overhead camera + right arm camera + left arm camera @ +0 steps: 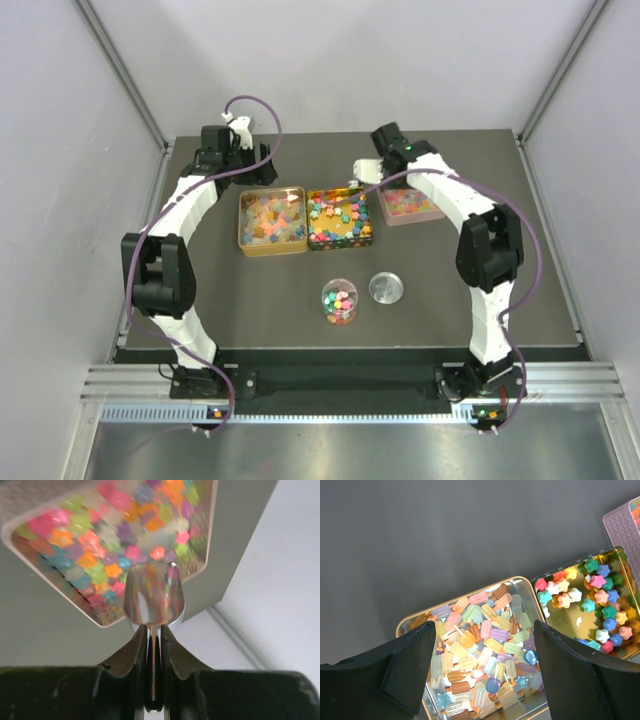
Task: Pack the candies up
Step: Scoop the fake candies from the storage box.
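Candies fill three containers. A gold tin (pixel 244 232) holds pale popsicle-shaped candies (pixel 485 650). The middle tin (pixel 338 246) holds bright star candies (pixel 592 597). A pink tray (pixel 409 217) at the right holds mixed candies (pixel 100 540). A small clear jar (pixel 339 301) in front is partly filled with coloured candies. My left gripper (pixel 484 629) hangs open over the gold tin's far edge (pixel 262 163), with nothing between its fingers. My right gripper (pixel 154 630) is shut on the handle of a silver scoop (pixel 154 594), held above the pink tray's left end (pixel 368 170). The scoop's bowl shows only reflections.
A round silver lid (pixel 386 288) lies right of the jar. The dark mat (pixel 250 310) ends at pale walls on the left, back and right. Both arm bases stand at the near edge.
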`<state>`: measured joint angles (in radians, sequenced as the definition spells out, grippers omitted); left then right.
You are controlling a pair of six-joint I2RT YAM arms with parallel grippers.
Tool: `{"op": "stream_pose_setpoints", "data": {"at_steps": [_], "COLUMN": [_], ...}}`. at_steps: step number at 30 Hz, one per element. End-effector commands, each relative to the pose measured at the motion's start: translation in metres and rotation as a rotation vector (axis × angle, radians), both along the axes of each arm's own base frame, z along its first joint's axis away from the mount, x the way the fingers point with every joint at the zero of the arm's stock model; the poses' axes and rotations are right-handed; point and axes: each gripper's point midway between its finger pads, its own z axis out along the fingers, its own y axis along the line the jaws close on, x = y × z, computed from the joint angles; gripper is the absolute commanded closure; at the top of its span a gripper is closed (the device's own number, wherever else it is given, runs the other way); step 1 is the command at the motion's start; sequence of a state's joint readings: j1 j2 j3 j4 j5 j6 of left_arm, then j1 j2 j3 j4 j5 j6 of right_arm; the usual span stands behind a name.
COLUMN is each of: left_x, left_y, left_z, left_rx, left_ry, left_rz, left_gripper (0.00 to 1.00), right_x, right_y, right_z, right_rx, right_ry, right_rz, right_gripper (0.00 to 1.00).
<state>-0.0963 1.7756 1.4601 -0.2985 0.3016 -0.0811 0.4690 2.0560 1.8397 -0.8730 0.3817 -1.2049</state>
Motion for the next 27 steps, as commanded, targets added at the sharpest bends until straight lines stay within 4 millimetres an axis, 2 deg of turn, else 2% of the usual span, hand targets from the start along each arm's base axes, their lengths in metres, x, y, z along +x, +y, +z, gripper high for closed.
{"op": "stream_pose_setpoints", "data": {"at_steps": [1,5,6,7,9,12,13,16,19,20,23,27], "left_x": [0.007,0.009,0.01,0.011,0.012,0.014,0.014,0.015,0.015,0.015,0.013,0.011], "left_y": [-0.002,-0.002,-0.002,-0.002,-0.004,-0.005,-0.005,-0.005,-0.006,-0.006,-0.012,-0.016], "left_z": [0.042,0.04,0.039,0.038,0.038,0.035,0.034,0.032,0.031,0.029,0.03,0.03], "left_rx": [-0.034,-0.037,-0.035,-0.035,-0.034,-0.026,-0.024,-0.008,0.009,0.017,0.031,0.044], "left_ry": [-0.109,-0.104,-0.101,-0.095,-0.093,-0.082,-0.078,-0.074,-0.078,-0.077,-0.083,-0.086], "left_rz": [-0.002,-0.004,-0.004,-0.004,-0.01,-0.019,-0.022,-0.028,-0.033,-0.032,-0.048,-0.059], "left_gripper": [0.16,0.16,0.16,0.16,0.16,0.16,0.16,0.16,0.16,0.16,0.16,0.16], "right_x": [0.004,0.0,-0.001,-0.004,-0.007,-0.015,-0.012,-0.019,-0.029,-0.038,-0.047,-0.044], "right_y": [-0.048,-0.071,-0.084,-0.079,-0.086,-0.074,-0.07,-0.068,-0.068,-0.068,-0.064,-0.061], "right_z": [0.035,0.031,0.026,0.025,0.019,0.016,0.024,0.022,0.016,0.003,-0.011,-0.016], "right_rx": [0.139,0.299,0.329,0.412,0.496,0.602,0.633,0.64,0.66,0.655,0.655,0.654], "right_ry": [-0.057,-0.044,-0.032,-0.002,0.024,0.077,0.049,0.068,0.1,0.133,0.158,0.148], "right_rz": [-0.228,-0.368,-0.413,-0.41,-0.469,-0.449,-0.431,-0.427,-0.431,-0.445,-0.442,-0.444], "right_gripper": [1.0,1.0,1.0,1.0,1.0,1.0,1.0,1.0,1.0,1.0,1.0,1.0]}}
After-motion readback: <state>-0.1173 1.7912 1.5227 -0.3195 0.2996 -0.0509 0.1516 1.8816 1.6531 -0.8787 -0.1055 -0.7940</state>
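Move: The right hand still holds the metal spoon; the pink box's middle lies about 4 cm to its right, level fore and aft, some 12 cm below. The gold box with few candies is about 13 cm to the hand's left and 3 cm nearer the base; the round lid lies some 19 cm back and 4 cm left. From the left hand, the pink box is about 31 cm right, level ahead, 15 cm down. Keeping the spoon gripped, the right hand sweeps about 9 cm right across the pink box, then 5 cm back, rolling. ##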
